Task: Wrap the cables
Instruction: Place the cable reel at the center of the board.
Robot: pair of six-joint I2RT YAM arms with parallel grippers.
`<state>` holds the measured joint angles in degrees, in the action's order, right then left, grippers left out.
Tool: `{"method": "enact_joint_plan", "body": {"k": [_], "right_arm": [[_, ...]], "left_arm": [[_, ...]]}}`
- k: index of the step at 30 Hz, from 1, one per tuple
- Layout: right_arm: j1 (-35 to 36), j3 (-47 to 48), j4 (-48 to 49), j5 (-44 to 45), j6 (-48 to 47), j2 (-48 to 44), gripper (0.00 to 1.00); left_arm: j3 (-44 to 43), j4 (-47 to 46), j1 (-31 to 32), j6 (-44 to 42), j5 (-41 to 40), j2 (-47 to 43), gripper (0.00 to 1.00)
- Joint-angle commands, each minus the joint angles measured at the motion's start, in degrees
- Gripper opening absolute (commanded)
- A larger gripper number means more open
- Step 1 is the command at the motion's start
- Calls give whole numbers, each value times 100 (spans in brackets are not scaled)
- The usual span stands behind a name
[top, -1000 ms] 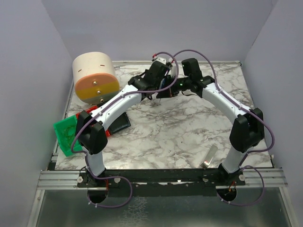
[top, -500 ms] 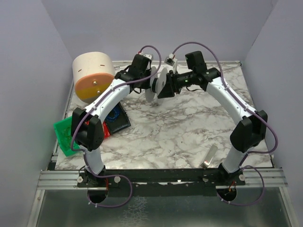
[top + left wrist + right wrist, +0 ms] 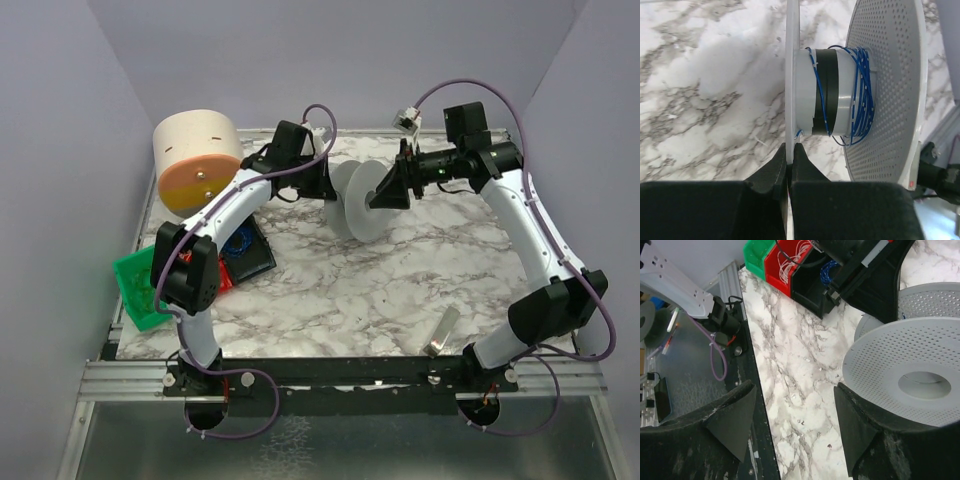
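A white spool (image 3: 362,202) with two perforated round flanges hangs over the back of the table. In the left wrist view a thin blue-looking cable (image 3: 863,90) is wound in several turns round the spool's hub (image 3: 840,107), beside a band of black tape. My left gripper (image 3: 791,146) is shut on the edge of the thin near flange (image 3: 792,60). My right gripper (image 3: 795,390) stands open just right of the spool, with only table between its fingers. Its right finger (image 3: 860,425) lies next to the rim of the outer flange (image 3: 880,365).
A big beige drum with an orange face (image 3: 200,165) stands at the back left. Green (image 3: 140,285), red (image 3: 215,275) and black (image 3: 250,255) bins with small coils sit at the left edge. A small grey strip (image 3: 441,332) lies near the front right.
My right gripper has opened and drawn back to the right, away from the spool. The left arm has turned its gripper, and the spool now shows between the two grippers.
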<state>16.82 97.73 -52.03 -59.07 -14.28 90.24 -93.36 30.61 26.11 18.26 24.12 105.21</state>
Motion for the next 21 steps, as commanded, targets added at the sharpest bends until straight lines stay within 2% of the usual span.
{"method": "enact_joint_plan", "body": {"k": [1, 13, 21], "right_arm": [[-214, -434, 215, -331, 29, -152, 69], [-758, -1165, 852, -747, 228, -363, 69], [-929, -1516, 1091, -828, 262, -428, 69]], "left_arm": [[184, -565, -18, 275, 1224, 165, 0], [309, -856, -13, 551, 1968, 928, 0], [113, -822, -90, 614, 1958, 1548, 0]]}}
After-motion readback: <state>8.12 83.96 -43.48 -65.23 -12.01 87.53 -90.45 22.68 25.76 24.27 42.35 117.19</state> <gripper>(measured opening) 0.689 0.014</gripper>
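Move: The cable reel is already pinched by one flange in the left hand, its middle about 7 cm to the right, 3 cm ahead and 5 cm below. The board's center lies roughly 4 cm to the left hand's right, level fore and aft, some 18 cm below; the white card is about 17 cm ahead and 3 cm right, the black tray some 20 cm left and 4 cm back, both on the board. From the right hand, the board's center is around 9 cm ahead, 6 cm left and 30 cm down. The reel is lowered about 7 cm towards the middle of the board, the left fingers keeping their pinch on its left flange while carrying it some 4 cm right and a little back, the wrist tipping and turning about 20 degrees so the fingers point more steeply down. The right hand, open throughout and holding nothing, goes about 4 cm right and 4 cm down beside the reel. ##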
